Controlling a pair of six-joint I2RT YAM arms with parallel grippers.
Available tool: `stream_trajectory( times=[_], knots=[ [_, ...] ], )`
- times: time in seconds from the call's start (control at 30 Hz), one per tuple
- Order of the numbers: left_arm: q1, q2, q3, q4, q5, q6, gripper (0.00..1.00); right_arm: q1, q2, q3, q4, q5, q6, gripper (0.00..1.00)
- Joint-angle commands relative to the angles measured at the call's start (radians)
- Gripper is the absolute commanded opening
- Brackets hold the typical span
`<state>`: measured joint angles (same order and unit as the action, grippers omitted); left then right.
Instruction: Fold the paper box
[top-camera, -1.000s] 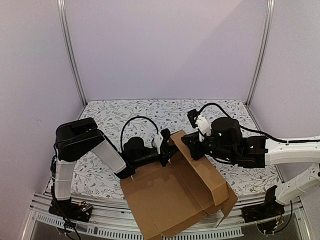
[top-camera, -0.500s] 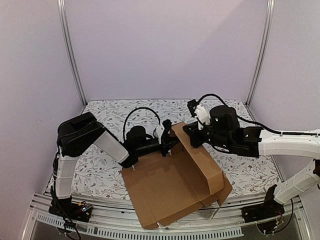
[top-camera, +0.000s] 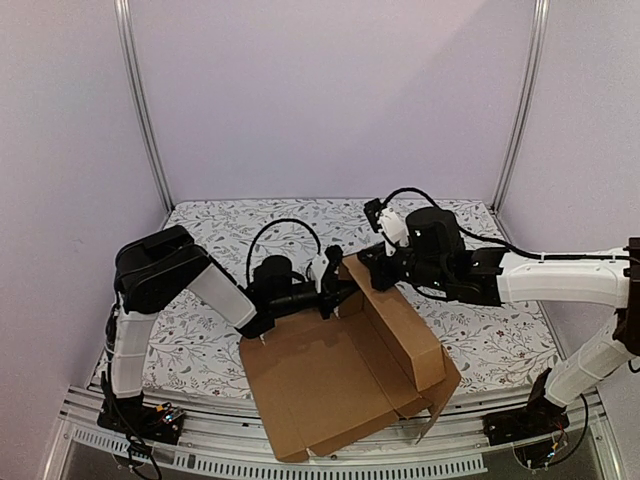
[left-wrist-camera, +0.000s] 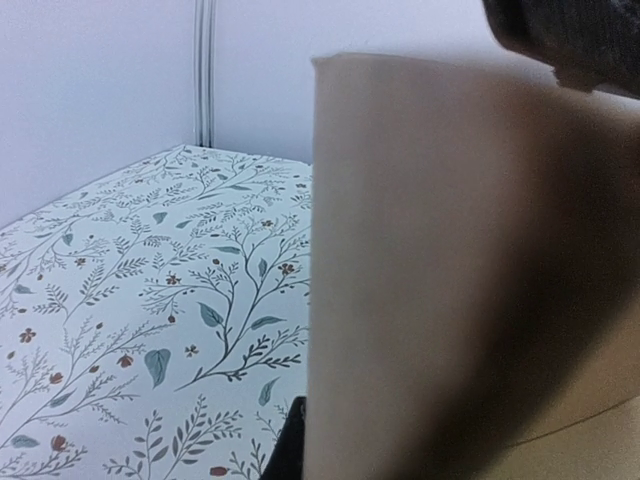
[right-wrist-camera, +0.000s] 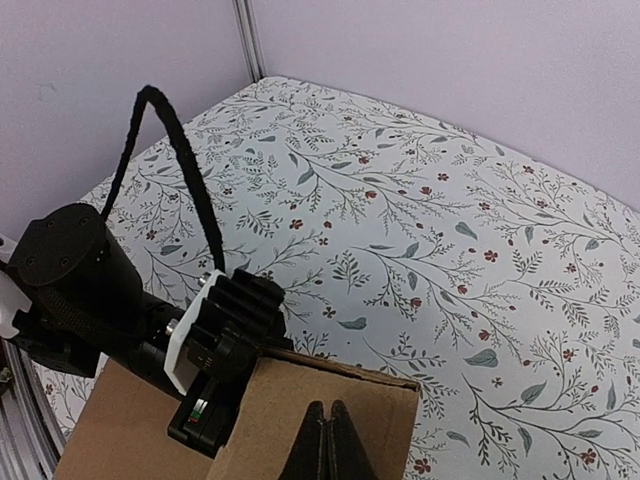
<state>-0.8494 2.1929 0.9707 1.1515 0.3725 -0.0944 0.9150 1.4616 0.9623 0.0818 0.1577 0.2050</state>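
Note:
The paper box (top-camera: 320, 385) is a brown cardboard sheet lying at the table's near edge, partly over it, with its right wall (top-camera: 405, 325) folded up and over. My left gripper (top-camera: 338, 290) is shut on the far flap, which fills the left wrist view as a tall panel (left-wrist-camera: 450, 280); one black finger (left-wrist-camera: 290, 448) shows beside it. My right gripper (top-camera: 368, 268) sits at the wall's far end. In the right wrist view its fingers (right-wrist-camera: 328, 445) are shut together against the cardboard (right-wrist-camera: 350, 400), holding nothing.
A floral cloth (top-camera: 240, 230) covers the table. Metal posts (top-camera: 140, 110) (top-camera: 520, 110) and pale walls close in the back and sides. An aluminium rail (top-camera: 200, 440) runs along the near edge. The left arm's black cable (right-wrist-camera: 185, 160) loops above its wrist.
The box has slid a little toward the far side and its right wall stands more folded. The right arm moved back with it. The right gripper's fingers closed fully.

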Motion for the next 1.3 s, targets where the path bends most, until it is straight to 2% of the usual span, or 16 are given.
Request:
stream_trajectory(
  times=[0.0, 0.23, 0.73, 1.27],
  knots=[
    [-0.018, -0.004, -0.021, 0.056, -0.005, -0.035, 0.0, -0.006, 0.031, 0.018, 0.021, -0.031, 0.022, 0.0],
    [-0.023, 0.021, -0.022, 0.079, -0.022, -0.048, 0.01, -0.006, 0.071, 0.004, 0.035, -0.035, 0.027, 0.0],
    [-0.031, 0.045, -0.024, 0.107, -0.043, -0.05, 0.23, -0.006, 0.092, -0.068, 0.035, -0.032, 0.037, 0.0],
    [-0.057, 0.047, -0.074, 0.092, -0.135, 0.009, 0.28, -0.006, 0.053, -0.079, 0.033, -0.047, 0.039, 0.0]
  ],
)
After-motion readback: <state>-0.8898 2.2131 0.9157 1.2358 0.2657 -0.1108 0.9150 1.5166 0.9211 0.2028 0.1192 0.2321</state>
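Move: Between the left fingers, at the far end of the paper box, stands the end flap they still pinch, its middle about 1 cm to the right and 2 cm up. The top strip's far end lies some 4 cm right of that hand and 9 cm above it; the base panel's middle, about 18 cm back, 7 cm left and 8 cm down. From the shut right fingers the strip's far end is roughly 1 cm ahead, 1 cm left and 1 cm below. Sinking about 1.5 cm and easing a little over 1 cm left, the right hand keeps its shut fingertips at the strip's far end, seems to bear down on it, then holds there. The left hand, nearly in place, dips, rises and dips again by about 1 cm, ending slightly farther back; meanwhile its fingers open by roughly a quarter, easing their pinch on the end flap. ##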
